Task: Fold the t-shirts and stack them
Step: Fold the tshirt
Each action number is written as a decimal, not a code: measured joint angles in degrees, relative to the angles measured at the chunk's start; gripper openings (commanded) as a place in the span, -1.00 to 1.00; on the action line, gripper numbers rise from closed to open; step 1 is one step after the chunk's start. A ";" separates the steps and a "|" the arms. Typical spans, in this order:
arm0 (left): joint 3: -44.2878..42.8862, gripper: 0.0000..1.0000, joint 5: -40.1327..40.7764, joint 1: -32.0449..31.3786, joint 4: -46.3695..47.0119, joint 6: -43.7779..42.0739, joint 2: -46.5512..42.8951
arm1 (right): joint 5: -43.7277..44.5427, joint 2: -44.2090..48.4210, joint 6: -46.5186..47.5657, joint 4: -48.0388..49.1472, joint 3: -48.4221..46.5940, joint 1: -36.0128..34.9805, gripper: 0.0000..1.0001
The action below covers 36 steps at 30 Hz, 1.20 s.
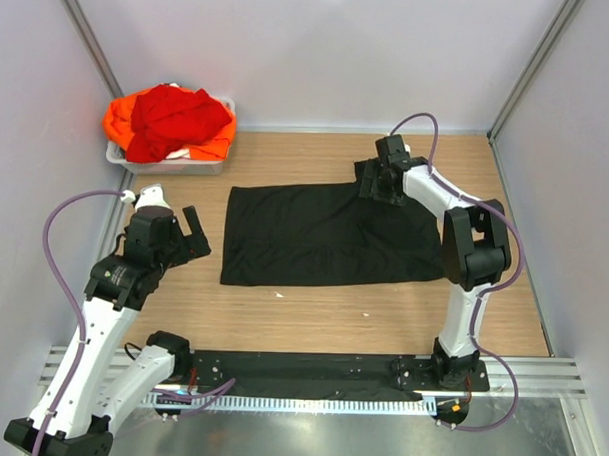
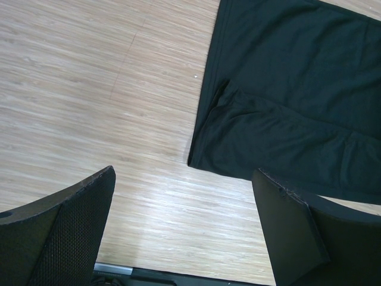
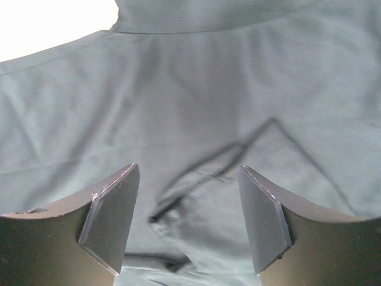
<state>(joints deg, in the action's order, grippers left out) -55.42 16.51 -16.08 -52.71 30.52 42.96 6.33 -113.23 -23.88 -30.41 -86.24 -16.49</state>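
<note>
The black t-shirt (image 1: 324, 234) lies flat on the wooden table, folded into a wide rectangle. Its left edge and a wrinkle show in the left wrist view (image 2: 286, 101). My left gripper (image 1: 192, 234) is open and empty, just left of the shirt's left edge. My right gripper (image 1: 378, 179) is open over the shirt's far right corner, close above the wrinkled cloth (image 3: 190, 149), holding nothing. The red t-shirt (image 1: 173, 118) and the orange t-shirt (image 1: 118, 121) lie crumpled in the tub at the far left.
A white plastic tub (image 1: 167, 163) stands at the far left corner by the wall. Grey walls enclose the table on three sides. A metal rail (image 1: 309, 373) runs along the near edge.
</note>
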 measured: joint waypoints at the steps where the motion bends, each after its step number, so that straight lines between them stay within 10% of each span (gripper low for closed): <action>1: 0.00 0.94 0.00 0.00 0.00 0.00 0.00 | 1.03 0.42 0.44 -0.63 0.00 0.00 0.47; 10: 0.04 0.94 0.00 0.00 0.02 0.00 -0.42 | 4.92 1.31 3.56 -4.17 -4.17 3.28 0.50; 24: 0.17 0.94 -0.04 0.04 0.11 -0.66 -0.48 | 1.01 -27.19 4.74 -7.63 -50.29 12.26 0.50; 36: 0.20 0.94 -0.04 0.46 0.11 -0.81 -0.44 | 0.39 -37.11 5.40 -7.37 -53.07 10.80 0.29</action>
<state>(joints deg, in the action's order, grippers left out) -55.22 16.47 -15.62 -52.60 29.71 42.52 6.72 -150.34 -18.48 -37.78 -139.31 -5.69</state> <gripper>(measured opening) 0.969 0.682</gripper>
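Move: The black t-shirt's outer sleeve corner, which the open right hand goes for next, lies about 18 cm ahead of it, 5 cm to its right and 5 cm below. The sleeve's inner corner is roughly 14 cm ahead and 5 cm left, and the middle of the half-folded shirt body 12 cm back and 10 cm left, both as low. From the idle left hand the outer sleeve corner is some 42 cm ahead, 46 cm right and 20 cm below. The right hand, fingers staying open, arcs some 18 cm forward and 8 cm right, then dips towards the sleeve corner. ##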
